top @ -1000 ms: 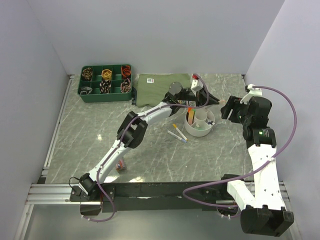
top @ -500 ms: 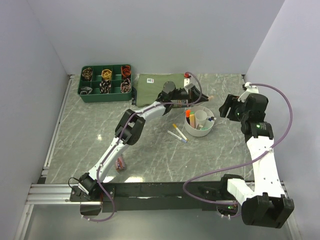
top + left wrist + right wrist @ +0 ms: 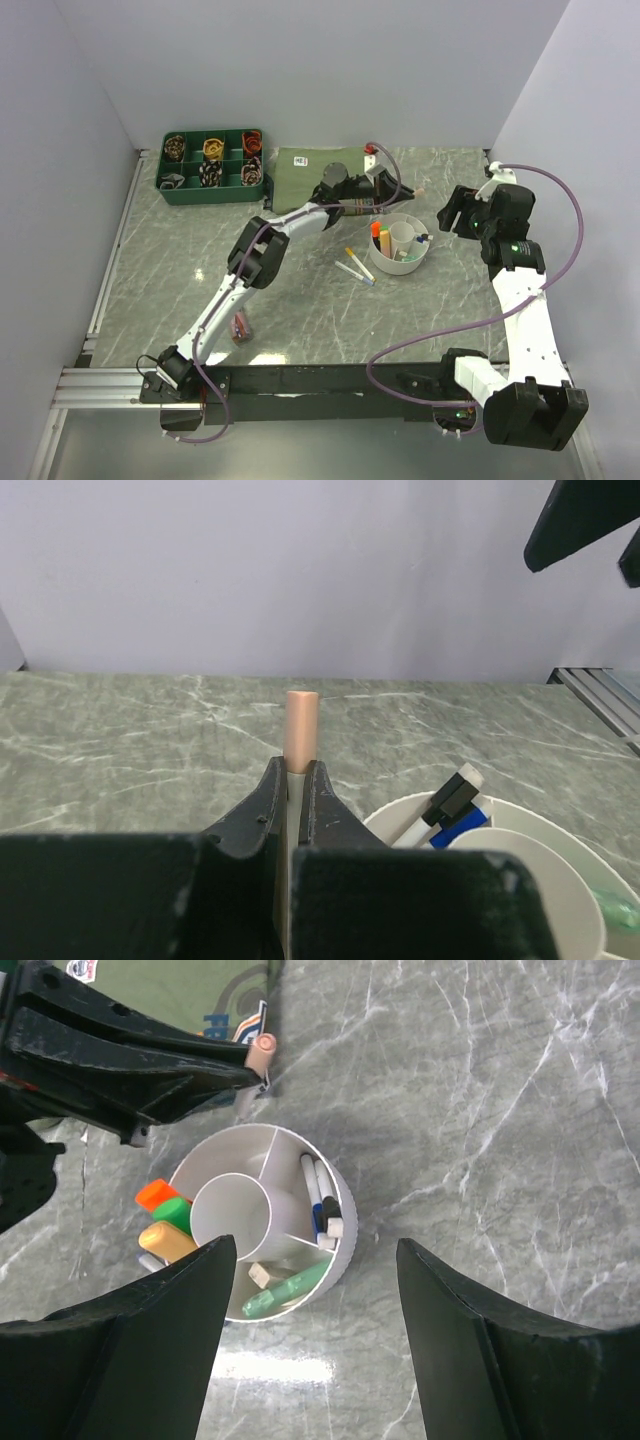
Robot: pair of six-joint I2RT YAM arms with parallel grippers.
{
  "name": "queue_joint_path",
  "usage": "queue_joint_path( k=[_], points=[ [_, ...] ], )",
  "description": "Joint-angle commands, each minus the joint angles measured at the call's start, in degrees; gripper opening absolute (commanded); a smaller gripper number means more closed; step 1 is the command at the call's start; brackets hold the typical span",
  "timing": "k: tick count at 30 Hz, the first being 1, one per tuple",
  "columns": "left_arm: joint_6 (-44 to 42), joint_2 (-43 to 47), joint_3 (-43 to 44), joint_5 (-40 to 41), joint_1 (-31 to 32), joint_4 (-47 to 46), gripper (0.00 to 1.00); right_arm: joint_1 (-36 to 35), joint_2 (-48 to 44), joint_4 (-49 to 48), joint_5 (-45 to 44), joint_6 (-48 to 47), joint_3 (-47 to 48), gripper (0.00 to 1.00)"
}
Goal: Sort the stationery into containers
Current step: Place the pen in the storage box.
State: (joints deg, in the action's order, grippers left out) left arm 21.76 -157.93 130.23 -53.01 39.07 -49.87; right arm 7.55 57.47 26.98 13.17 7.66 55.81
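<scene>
My left gripper (image 3: 296, 772) is shut on a slim pale pen with a pinkish cap (image 3: 300, 728), which sticks out forward just behind the white round organiser (image 3: 425, 250). From above, that pen (image 3: 415, 190) points right over the marble. The organiser (image 3: 346, 1222) holds orange, green and yellow highlighters (image 3: 160, 1212), white, blue and black pens (image 3: 320, 1200) and a green pen (image 3: 290, 1288). My right gripper (image 3: 312, 1260) hangs open to the right of the organiser, holding nothing. Two pens (image 3: 355, 266) lie on the table left of the organiser. A short pink-capped tube (image 3: 240, 328) lies beside the left arm.
A dark green compartment tray (image 3: 212, 180) with small items stands at the back left. A folded olive cloth (image 3: 300, 172) lies next to it, under the left forearm. Grey walls close in the table on three sides.
The left gripper has drawn back to the left with the pen, off the organiser's far rim. The right gripper has shifted slightly towards the back.
</scene>
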Motion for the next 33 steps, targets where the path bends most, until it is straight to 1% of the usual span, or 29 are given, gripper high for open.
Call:
queue_joint_path(
  k=[1,2,5,10,17,24,33],
  points=[
    [1.62,10.61,-4.45,0.37,-1.98,-5.67,0.01,0.45,-1.13,-3.25,0.45,0.43,-0.18,0.73],
    [1.53,12.71,-7.6,0.19,-1.98,-6.38,0.01,0.45,-1.31,-3.25,0.45,0.51,-0.18,0.73],
    [2.58,15.27,-11.04,-0.33,-1.98,-8.57,0.01,0.53,-1.66,-3.34,0.45,0.43,-0.53,0.73],
    [9.6,16.68,-14.48,-1.65,-1.45,-13.84,0.01,0.71,-2.36,-2.73,0.45,0.16,-1.06,0.73],
    [14.45,16.69,-18.43,-3.06,0.57,-16.84,0.01,0.89,-2.98,-2.46,0.28,-0.37,-1.32,0.73],
    [15.07,13.97,-18.18,-3.06,1.54,-16.84,0.01,1.06,-3.6,-1.23,0.01,-1.16,-1.67,0.73],
    [13.14,9.04,-14.22,-1.92,1.1,-13.77,0.01,1.24,-3.42,-1.49,0.28,-1.16,-2.9,0.73]
  ],
)
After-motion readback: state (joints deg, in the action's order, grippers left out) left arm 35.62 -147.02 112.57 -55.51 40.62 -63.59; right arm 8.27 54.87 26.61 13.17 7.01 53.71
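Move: The storage box, where the peach-capped pen held in the left hand is to go, stands about 7 cm back from the left hand, level with it sideways, its middle roughly 13 cm lower. The yellow-capped pen lies some 10 cm back and 10 cm to the left, the white pen about 12 back and 11 left, both on the table. From the right hand the box is about 11 cm to the left, 3 cm ahead and 19 cm down. The peach-capped pen, still pinched in the left fingers with its cap sticking out past the tips, is first lifted about 8 cm and drawn some 4 cm left. It then comes back towards the robot about 6 cm net, to over the storage box, easing right and sinking some 5 cm as the wrist turns roughly 10 degrees, partly clockwise. The fingers keep their hold. ##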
